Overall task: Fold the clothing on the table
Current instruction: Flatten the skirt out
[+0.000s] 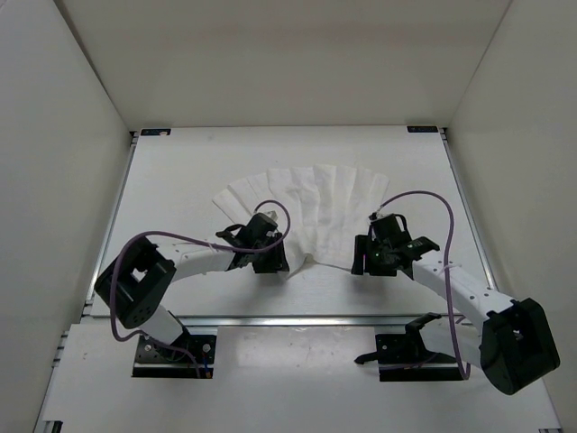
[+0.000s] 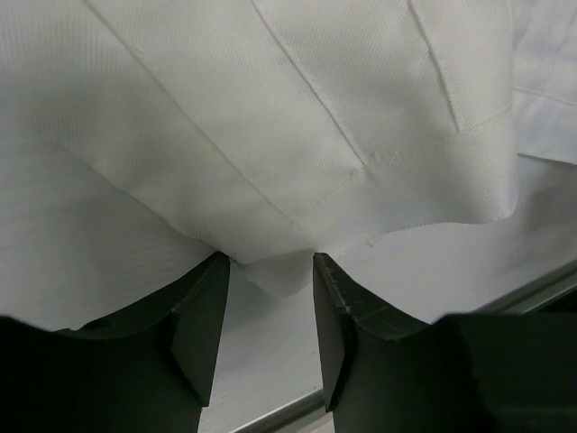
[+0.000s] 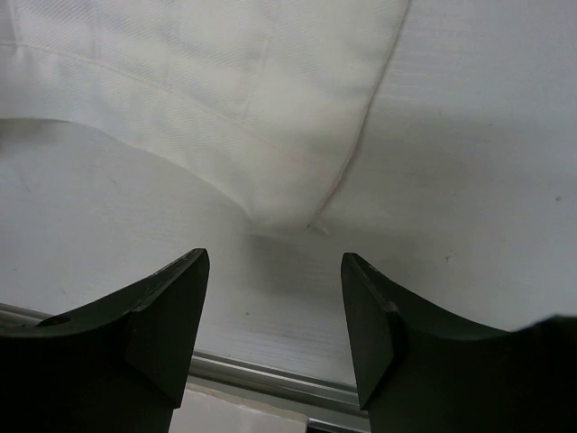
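Note:
The clothing [image 1: 315, 207] is a thin white garment fanned out in pleat-like folds across the middle of the table [image 1: 180, 180]. My left gripper [image 1: 269, 263] hangs over its near left corner. In the left wrist view the gripper [image 2: 270, 262] is open, and a small corner of the clothing [image 2: 270, 135] dips between the fingertips without being pinched. My right gripper [image 1: 365, 262] is at the near right corner. It stands open [image 3: 275, 257] just short of the clothing's corner [image 3: 225, 108], with bare table between its fingers [image 3: 176, 307].
A metal rail [image 1: 297, 318] runs along the table's near edge, just to the near side of both grippers, and also shows as the rail [image 3: 270, 374] in the right wrist view. Plain white walls enclose the left, right and far sides. Purple cables loop over both arms.

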You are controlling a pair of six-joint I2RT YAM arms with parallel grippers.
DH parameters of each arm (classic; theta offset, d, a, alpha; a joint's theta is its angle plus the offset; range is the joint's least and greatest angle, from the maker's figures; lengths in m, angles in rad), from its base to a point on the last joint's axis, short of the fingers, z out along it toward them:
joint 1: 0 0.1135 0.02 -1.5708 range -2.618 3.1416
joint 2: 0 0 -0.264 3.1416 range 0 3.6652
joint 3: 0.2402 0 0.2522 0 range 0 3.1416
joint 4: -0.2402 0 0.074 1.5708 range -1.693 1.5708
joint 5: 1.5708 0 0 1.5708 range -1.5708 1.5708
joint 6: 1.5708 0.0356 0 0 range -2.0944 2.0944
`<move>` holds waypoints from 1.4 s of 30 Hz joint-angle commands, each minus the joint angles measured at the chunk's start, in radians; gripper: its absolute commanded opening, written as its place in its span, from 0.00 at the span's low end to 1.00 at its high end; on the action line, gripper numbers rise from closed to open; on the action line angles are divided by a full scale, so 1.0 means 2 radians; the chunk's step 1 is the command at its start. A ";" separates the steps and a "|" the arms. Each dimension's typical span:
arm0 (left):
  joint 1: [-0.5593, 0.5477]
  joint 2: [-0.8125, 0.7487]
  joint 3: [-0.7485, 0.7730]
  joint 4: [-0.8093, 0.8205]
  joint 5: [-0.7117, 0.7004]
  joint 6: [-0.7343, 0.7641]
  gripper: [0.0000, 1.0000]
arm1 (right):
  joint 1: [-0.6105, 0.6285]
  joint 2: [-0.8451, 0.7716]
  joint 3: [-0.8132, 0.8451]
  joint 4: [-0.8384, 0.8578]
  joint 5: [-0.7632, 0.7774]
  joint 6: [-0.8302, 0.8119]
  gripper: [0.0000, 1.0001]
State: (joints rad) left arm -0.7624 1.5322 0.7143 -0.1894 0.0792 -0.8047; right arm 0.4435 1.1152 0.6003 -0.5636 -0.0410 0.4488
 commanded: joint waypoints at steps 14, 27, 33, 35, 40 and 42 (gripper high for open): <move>0.004 0.104 0.102 -0.222 -0.171 0.120 0.30 | -0.028 -0.006 -0.035 0.062 -0.006 -0.017 0.58; 0.023 0.071 0.045 -0.185 -0.162 0.145 0.00 | -0.032 0.074 -0.034 0.125 0.012 -0.007 0.39; 0.042 0.021 0.003 -0.174 -0.151 0.164 0.00 | -0.020 0.074 -0.007 0.096 0.019 -0.010 0.00; 0.048 -0.004 -0.004 -0.171 -0.143 0.165 0.00 | -0.015 0.056 0.009 0.076 0.017 -0.023 0.00; 0.070 -0.071 0.058 -0.218 -0.137 0.185 0.00 | -0.023 0.005 0.077 0.026 0.004 -0.070 0.00; 0.099 -0.064 0.112 -0.227 -0.136 0.212 0.00 | -0.042 0.021 0.116 0.040 -0.005 -0.092 0.00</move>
State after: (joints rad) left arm -0.6498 1.4441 0.8028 -0.5285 -0.1341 -0.4808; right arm 0.4129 1.1656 0.7238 -0.4774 -0.1036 0.3637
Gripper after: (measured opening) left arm 0.023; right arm 0.056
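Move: The skirt's near left corner is already between the left hand's open fingers, within a centimetre of the hand point and about 1 cm below; the skirt's far left corner is some 18 cm ahead and 17 cm left. For the right hand, the near right corner lies about 3 cm ahead, straight in line, and 3 cm below, with the far right corner some 24 cm ahead and 7 cm right. The table rail runs about 13 cm behind either hand. Leftward about 9 cm in all: the left hand first slides left and forward low over the table, rolling some 20 degrees so its left side rises, pinches the near left corner, then drags it farther left and slightly back, lifting a little at the end. The right hand sinks and reaches forward, shuts on the near right corner, then lifts it about 5 cm, drifting left. ##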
